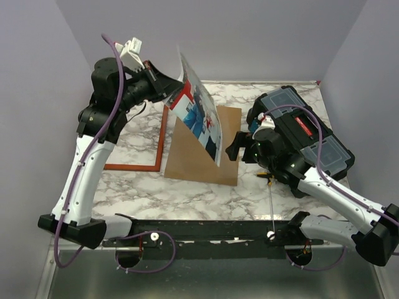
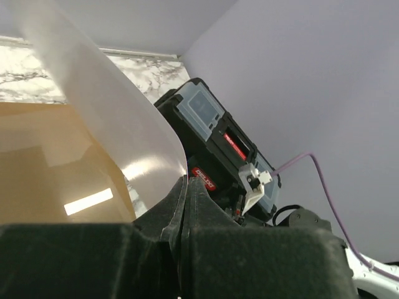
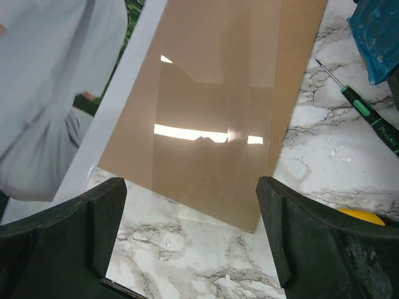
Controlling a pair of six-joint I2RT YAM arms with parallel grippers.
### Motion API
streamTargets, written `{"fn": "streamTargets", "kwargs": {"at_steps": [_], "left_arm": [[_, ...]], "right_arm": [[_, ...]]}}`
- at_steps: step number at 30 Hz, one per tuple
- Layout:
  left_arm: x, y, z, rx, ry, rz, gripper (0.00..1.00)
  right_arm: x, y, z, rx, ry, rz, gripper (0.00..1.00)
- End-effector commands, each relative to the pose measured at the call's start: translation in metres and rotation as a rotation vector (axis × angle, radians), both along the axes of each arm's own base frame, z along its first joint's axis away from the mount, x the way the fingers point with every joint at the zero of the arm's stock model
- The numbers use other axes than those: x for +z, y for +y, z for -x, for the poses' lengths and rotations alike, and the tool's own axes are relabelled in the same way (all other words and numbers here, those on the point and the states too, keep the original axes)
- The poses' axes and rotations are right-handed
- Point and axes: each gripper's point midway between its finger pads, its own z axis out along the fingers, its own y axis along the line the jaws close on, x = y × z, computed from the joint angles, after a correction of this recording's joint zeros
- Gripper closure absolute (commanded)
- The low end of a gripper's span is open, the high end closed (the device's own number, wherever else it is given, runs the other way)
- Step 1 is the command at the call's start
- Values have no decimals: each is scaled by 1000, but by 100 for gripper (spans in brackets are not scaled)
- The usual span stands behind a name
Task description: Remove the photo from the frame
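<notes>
My left gripper (image 1: 176, 88) is shut on the upper edge of the photo (image 1: 201, 116) and holds it up, tilted, with its lower corner down by the brown board (image 1: 202, 156). In the left wrist view the jaws (image 2: 184, 187) pinch the photo's pale back (image 2: 112, 118). The orange-red frame (image 1: 134, 167) lies flat on the table, left of the board. My right gripper (image 1: 237, 147) is open and empty at the board's right edge. In the right wrist view it (image 3: 190, 230) hovers over the board's (image 3: 237, 93) near corner, with the photo (image 3: 56, 93) at the left.
A black toolbox (image 1: 312, 134) stands at the right, also seen in the left wrist view (image 2: 212, 137). A green-handled screwdriver (image 3: 361, 112) and a yellow object (image 3: 361, 217) lie on the marble table (image 3: 206, 261) beside the board. Grey walls close in the back and sides.
</notes>
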Motion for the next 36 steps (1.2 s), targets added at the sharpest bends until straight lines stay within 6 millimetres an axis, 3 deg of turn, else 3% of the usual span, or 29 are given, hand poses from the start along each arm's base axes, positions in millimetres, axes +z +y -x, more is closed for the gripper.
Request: {"fn": "streamTargets", "kwargs": {"at_steps": [1, 9, 12, 15, 22, 29, 31, 36], "left_arm": [[-34, -1, 17, -26, 26, 19, 100], [-223, 33, -5, 255, 332, -54, 100], [-277, 44, -10, 333, 429, -50, 100], [-311, 49, -12, 375, 496, -40, 100], [-348, 87, 0, 596, 571, -67, 100], [-346, 127, 13, 732, 542, -32, 100], [-340, 124, 8, 723, 517, 2, 100], [-345, 80, -9, 521, 558, -14, 100]], "right_arm": [[-5, -7, -1, -32, 12, 24, 5], [-26, 3, -1, 0, 53, 28, 5], [-34, 3, 0, 4, 67, 36, 5], [-42, 4, 1, 9, 81, 44, 5], [-58, 5, 2, 11, 112, 61, 6], [-56, 9, -2, 19, 107, 65, 5], [-56, 10, -3, 21, 108, 66, 5], [-55, 12, -5, 24, 105, 65, 6]]}}
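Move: My left hand, high up and gripping the photo's edge, has the bare brown board's middle some 45 cm below it, about 7 cm ahead and 5 cm to its right. The empty red-brown frame's middle lies about 30 cm left of the board's and 5 cm farther out; the green screwdriver is about 19 cm right of it and 3 cm nearer. From my right hand the board's middle lies roughly 10 cm ahead, 7 cm left and 17 cm down. I drop my left hand fast, about 35 cm, still pinching the photo's edge, and tip the fingers down some 35 degrees to lay the sheet over the brown board. Near the bottom I level off and carry on left towards the frame, about 11 cm left in all, turning counter-clockwise. My open right hand sinks about 6 cm by the board's near right part. ##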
